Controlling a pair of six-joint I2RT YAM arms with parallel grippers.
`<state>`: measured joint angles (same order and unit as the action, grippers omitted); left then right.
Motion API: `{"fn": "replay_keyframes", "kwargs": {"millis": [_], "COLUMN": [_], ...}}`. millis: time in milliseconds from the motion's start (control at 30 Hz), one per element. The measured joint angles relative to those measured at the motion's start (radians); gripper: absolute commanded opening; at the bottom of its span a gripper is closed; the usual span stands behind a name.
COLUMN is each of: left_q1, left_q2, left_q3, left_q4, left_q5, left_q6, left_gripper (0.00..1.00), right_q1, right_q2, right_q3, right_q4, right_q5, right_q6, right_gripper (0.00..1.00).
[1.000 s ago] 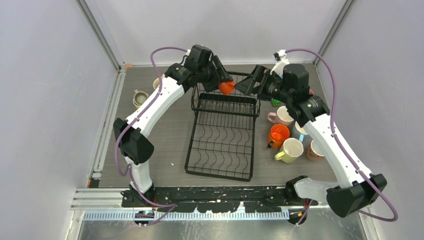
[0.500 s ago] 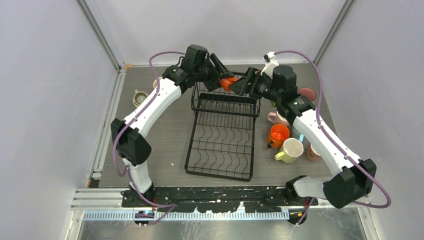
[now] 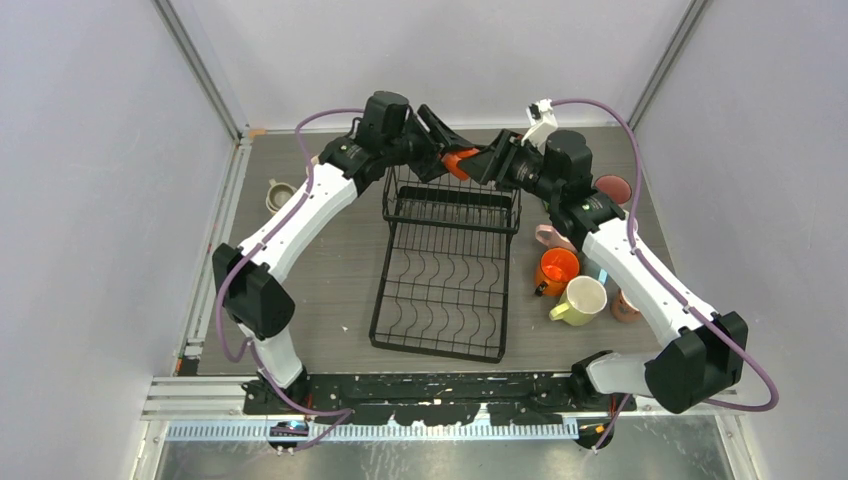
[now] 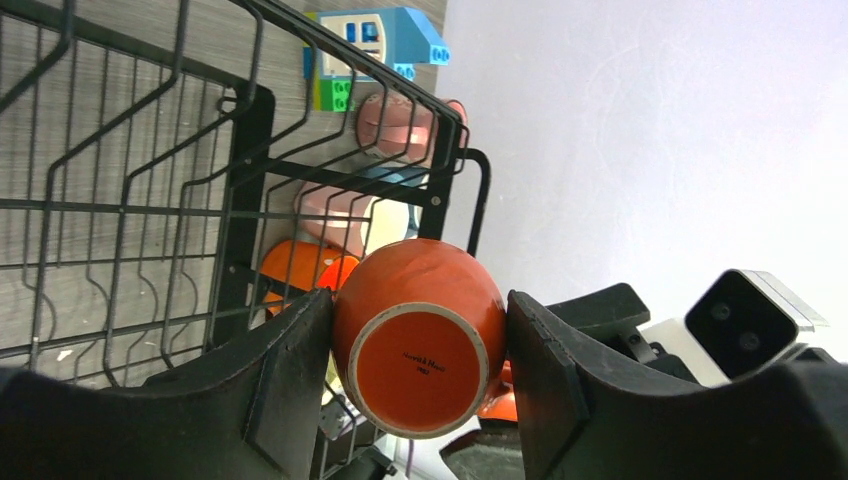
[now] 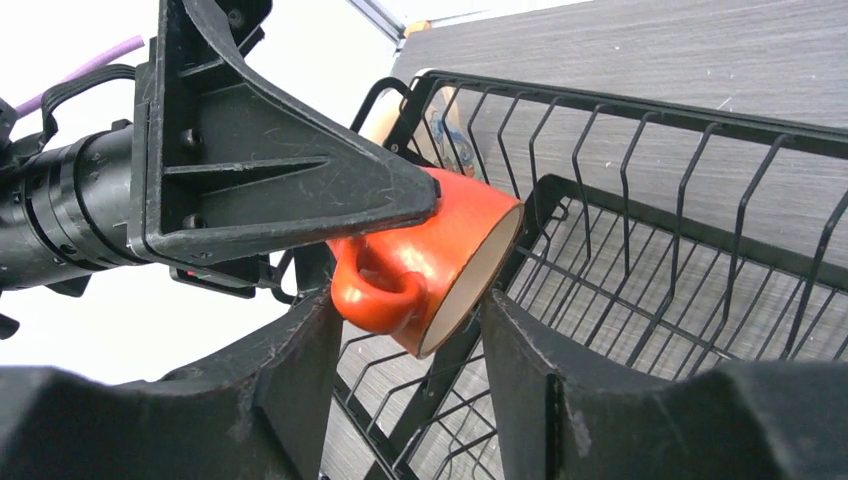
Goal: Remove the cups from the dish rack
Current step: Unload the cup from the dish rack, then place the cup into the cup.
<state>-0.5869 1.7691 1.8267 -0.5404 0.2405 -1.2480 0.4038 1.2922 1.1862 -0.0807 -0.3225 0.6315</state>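
An orange cup (image 3: 458, 160) hangs in the air over the tall basket end of the black wire dish rack (image 3: 445, 290). My left gripper (image 3: 446, 160) is shut on its round body, base toward the left wrist camera (image 4: 420, 345). My right gripper (image 3: 492, 163) comes in from the right. In the right wrist view the cup (image 5: 445, 240) lies on its side with my right gripper (image 5: 410, 310) closed in on it, one fingertip against the handle, the other at the rim. The rack (image 5: 650, 200) looks empty.
Several cups stand on the table right of the rack: an orange one (image 3: 556, 268), a yellow one (image 3: 580, 300), pink ones (image 3: 560, 236). More cups (image 3: 278, 195) sit far left. A toy-block figure (image 4: 375, 45) lies beyond the rack.
The right gripper has moved left to the held orange cup and its jaws have narrowed around the handle and rim. The left arm has lifted the cup slightly toward the back.
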Motion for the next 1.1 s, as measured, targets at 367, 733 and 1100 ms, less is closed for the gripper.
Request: {"fn": "replay_keyframes", "kwargs": {"millis": [367,733,1100], "left_q1": [0.000,0.002,-0.004], "left_q2": [-0.021,-0.046,-0.080], "left_q3": [-0.074,-0.130,-0.156], "left_q4": [0.129,0.222,0.257], "left_q5": [0.049,0.064,0.069], "left_q6": [-0.108,-0.192,-0.212], "left_gripper": [0.00,0.00,0.58], "right_q1": [0.000,0.000,0.005], "right_q2": [0.000,-0.001,-0.032], "right_q3": [-0.007,-0.007,-0.001], "right_q4": [0.090,0.104,0.098], "right_q5": [-0.012,-0.016,-0.019], "right_q6": [0.037,0.057,0.051], "right_gripper": [0.46,0.21,0.01]}}
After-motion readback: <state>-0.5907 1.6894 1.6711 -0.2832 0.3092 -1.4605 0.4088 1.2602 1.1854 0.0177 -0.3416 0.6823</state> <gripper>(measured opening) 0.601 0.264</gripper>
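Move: The small orange cup is already in the left gripper, its middle about 1 cm ahead and 1 cm to the right of that hand's point and 1 cm below. From the half-open right fingers it lies roughly 3 cm to the left and 2 cm ahead, level in height. The rack's upper basket is some 3 cm ahead, 5 cm left and 13 cm below the right hand; the pink mug stands 21 cm to its right, level fore and aft, and the large orange mug 20 cm right and 9 cm back, both nearly 30 cm down. Close the right gripper to about a quarter open, so its fingers pinch the orange cup by the handle side, while the left gripper keeps its hold on the base end. Raise both hands together about 3.5 cm above the basket, easing the left hand 1 cm to the right toward the right gripper and rolling it some 15 degrees, left side down. ##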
